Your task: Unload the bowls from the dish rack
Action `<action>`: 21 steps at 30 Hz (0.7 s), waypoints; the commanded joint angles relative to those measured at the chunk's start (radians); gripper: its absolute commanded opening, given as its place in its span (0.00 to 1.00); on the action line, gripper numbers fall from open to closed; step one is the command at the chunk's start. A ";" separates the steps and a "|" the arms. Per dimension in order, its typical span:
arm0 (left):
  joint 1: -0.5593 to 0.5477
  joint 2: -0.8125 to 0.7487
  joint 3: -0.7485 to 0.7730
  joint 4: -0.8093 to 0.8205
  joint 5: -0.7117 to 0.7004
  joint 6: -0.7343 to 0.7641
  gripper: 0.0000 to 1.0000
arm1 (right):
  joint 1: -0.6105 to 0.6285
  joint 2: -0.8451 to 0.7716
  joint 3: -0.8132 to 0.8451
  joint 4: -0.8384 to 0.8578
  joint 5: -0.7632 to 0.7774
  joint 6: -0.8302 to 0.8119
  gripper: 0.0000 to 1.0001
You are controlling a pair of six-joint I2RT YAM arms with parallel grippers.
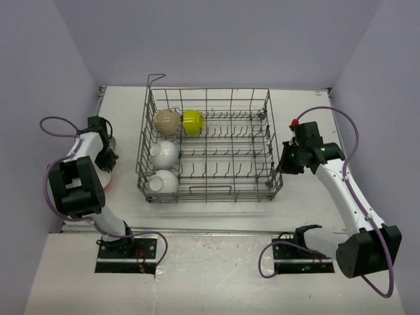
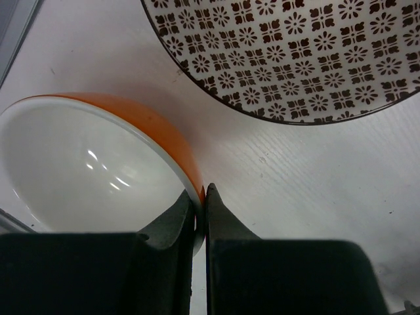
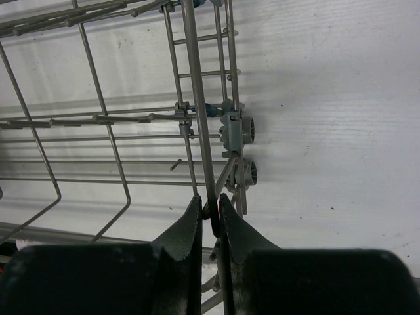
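Note:
The grey wire dish rack (image 1: 210, 90) stands mid-table. At its left end sit a beige bowl (image 1: 167, 121), a yellow bowl (image 1: 193, 121) and two white bowls (image 1: 164, 153) (image 1: 163, 182). Left of the rack, my left gripper (image 2: 199, 191) is shut on the rim of an orange bowl (image 2: 79, 157) with a white inside, which is on the table; in the top view that gripper (image 1: 105, 159) largely hides it. My right gripper (image 3: 209, 198) is shut on a wire (image 3: 196, 98) of the rack's right wall, and it shows at the rack's right side (image 1: 283, 165) in the top view.
A bowl with a brown-and-white pattern (image 2: 295, 52) lies on the table just beyond the orange one. Small grey rollers (image 3: 244, 128) hang on the rack's outer side. Walls close in the table at left, back and right.

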 commanded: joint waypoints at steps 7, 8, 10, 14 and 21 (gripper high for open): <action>0.020 0.038 0.048 0.047 -0.002 0.027 0.00 | -0.001 -0.039 0.021 0.038 -0.028 0.047 0.00; 0.023 0.040 0.049 0.045 -0.004 0.025 0.00 | -0.001 -0.041 0.019 0.038 -0.036 0.046 0.00; 0.027 0.035 0.046 0.051 -0.001 0.024 0.00 | -0.001 -0.041 0.018 0.037 -0.033 0.046 0.00; 0.029 0.032 0.055 0.044 -0.002 0.019 0.18 | -0.001 -0.042 0.015 0.037 -0.031 0.044 0.00; 0.030 -0.001 0.086 0.025 0.035 0.004 0.44 | -0.001 -0.044 0.013 0.035 -0.031 0.043 0.00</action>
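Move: Some 5 cm to the left of the left hand and 2 cm back is the middle of the orange bowl, about 2 cm below the fingers that already pinch its right rim. The patterned bowl stands roughly 9 cm ahead and 3 cm left, about as low. In the rack, the two white bowls lie about 20 cm to the right, one 5 cm ahead, one 5 cm back. From the right hand, the orange bowl is about 65 cm left, 2 cm ahead and 12 cm below. Easing the orange bowl down about 1 cm by its pinched right rim, the left hand sets it on the table, then drifts slightly left before the fingers open to somewhat under half. As they part from the rim, the hand starts away, about 1 cm forward and 1 cm back up, its wrist hardly turning and a finger still on either side of the rim. ##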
